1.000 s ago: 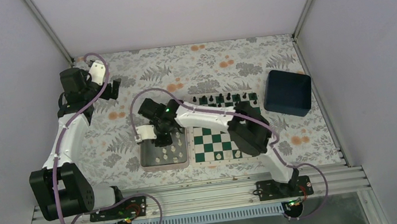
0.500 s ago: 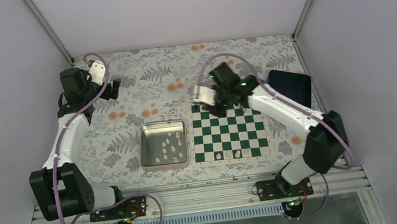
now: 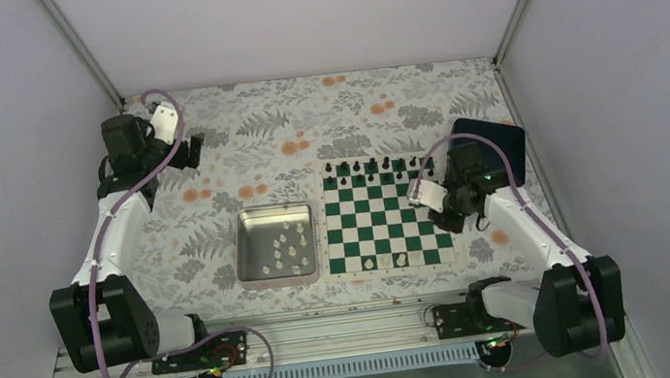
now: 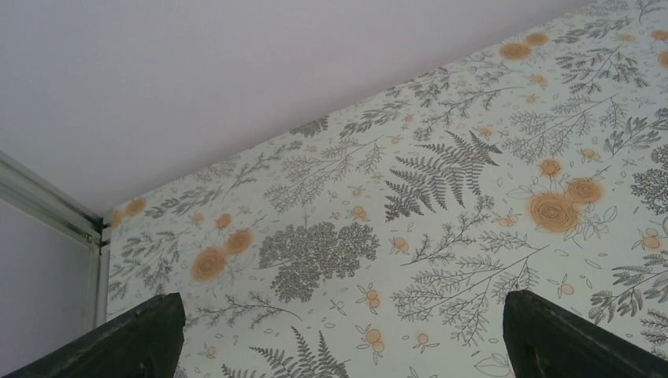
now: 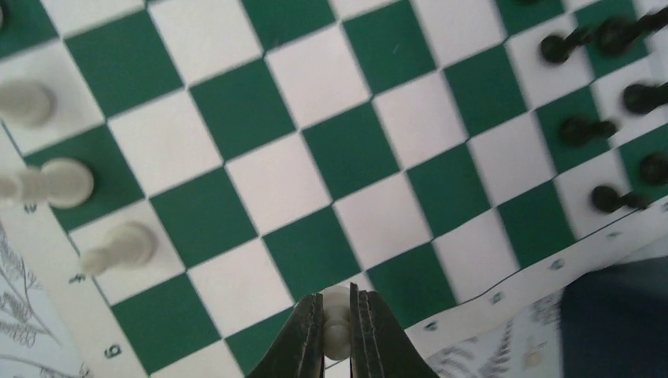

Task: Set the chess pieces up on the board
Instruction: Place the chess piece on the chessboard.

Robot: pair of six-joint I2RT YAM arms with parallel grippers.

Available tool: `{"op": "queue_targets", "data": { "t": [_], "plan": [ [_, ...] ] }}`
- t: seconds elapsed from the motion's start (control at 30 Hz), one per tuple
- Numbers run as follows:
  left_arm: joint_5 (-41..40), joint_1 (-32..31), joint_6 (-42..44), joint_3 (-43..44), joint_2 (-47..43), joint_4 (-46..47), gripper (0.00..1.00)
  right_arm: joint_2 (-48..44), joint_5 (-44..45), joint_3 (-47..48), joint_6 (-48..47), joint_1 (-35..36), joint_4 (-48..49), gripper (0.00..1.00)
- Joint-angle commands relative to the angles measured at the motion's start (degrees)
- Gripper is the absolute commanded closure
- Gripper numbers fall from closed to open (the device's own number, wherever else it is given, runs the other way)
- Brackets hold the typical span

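Note:
The green and white board (image 3: 385, 226) lies right of centre. Black chess pieces (image 3: 377, 164) stand along its far row, also seen in the right wrist view (image 5: 583, 130). A few cream-white pieces (image 3: 401, 259) stand on its near row, three of them in the right wrist view (image 5: 59, 183). More white pieces (image 3: 288, 244) lie in the silver tray (image 3: 252, 258). My right gripper (image 3: 444, 216) hangs over the board's right edge, shut on a white piece (image 5: 337, 331) between its fingers (image 5: 309, 331). My left gripper (image 3: 194, 151) stays open at the far left, with nothing between its fingers (image 4: 150, 335).
A dark blue box (image 3: 496, 140) stands just right of the board, partly behind the right arm. The floral cloth (image 4: 378, 220) fills the left wrist view, with the back wall and a corner post close by.
The right arm swung from the tray, past the board's far side, to the board's right edge, carrying a white piece. The left arm has not moved.

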Motion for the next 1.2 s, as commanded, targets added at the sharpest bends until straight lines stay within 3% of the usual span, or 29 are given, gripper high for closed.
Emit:
{"op": "queue_targets", "data": {
  "t": [0.0,0.53,1.17],
  "plan": [
    [0.41,0.06,-0.51,1.87,-0.63,-0.59,0.0,-1.62,-1.96,-4.7,-6.15,-3.98,-0.67,0.94],
    [-0.22,0.07,-0.33,1.25,-0.61,-0.33,0.0,-0.94,-3.69,-10.98,-7.5,-7.28,1.07,0.95],
    [0.22,0.07,-0.25,1.18,-0.11,-0.21,0.0,1.33,-2.55,-10.81,-10.08,-11.31,1.36,0.94]
  ]
}}
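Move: The right hand already holds a white chess piece. The green square it is being taken to, second row on the board's right edge, lies about 4 cm back, 4 cm to the right and 8 cm below. The bishop-like white piece in the near row is some 8 cm back and 3 cm left, the next white piece 8 cm back and 7 cm left; the blue bin is roughly 17 cm ahead, 18 cm right. From the idle left hand that square is about 23 cm back and 55 cm right, far below. The right hand keeps the white piece pinched between its nearly shut fingers and sinks about 5.5 cm, at the same time drawing back some 4 cm and going about 3.5 cm to the right, towards the green edge square in the second row. Most of this comes in one quick diagonal swoop while the fingers tip some 8 degrees nearer to straight down; after that the hand only creeps on rightward and slightly lower, lining the piece up close above the board without opening. ##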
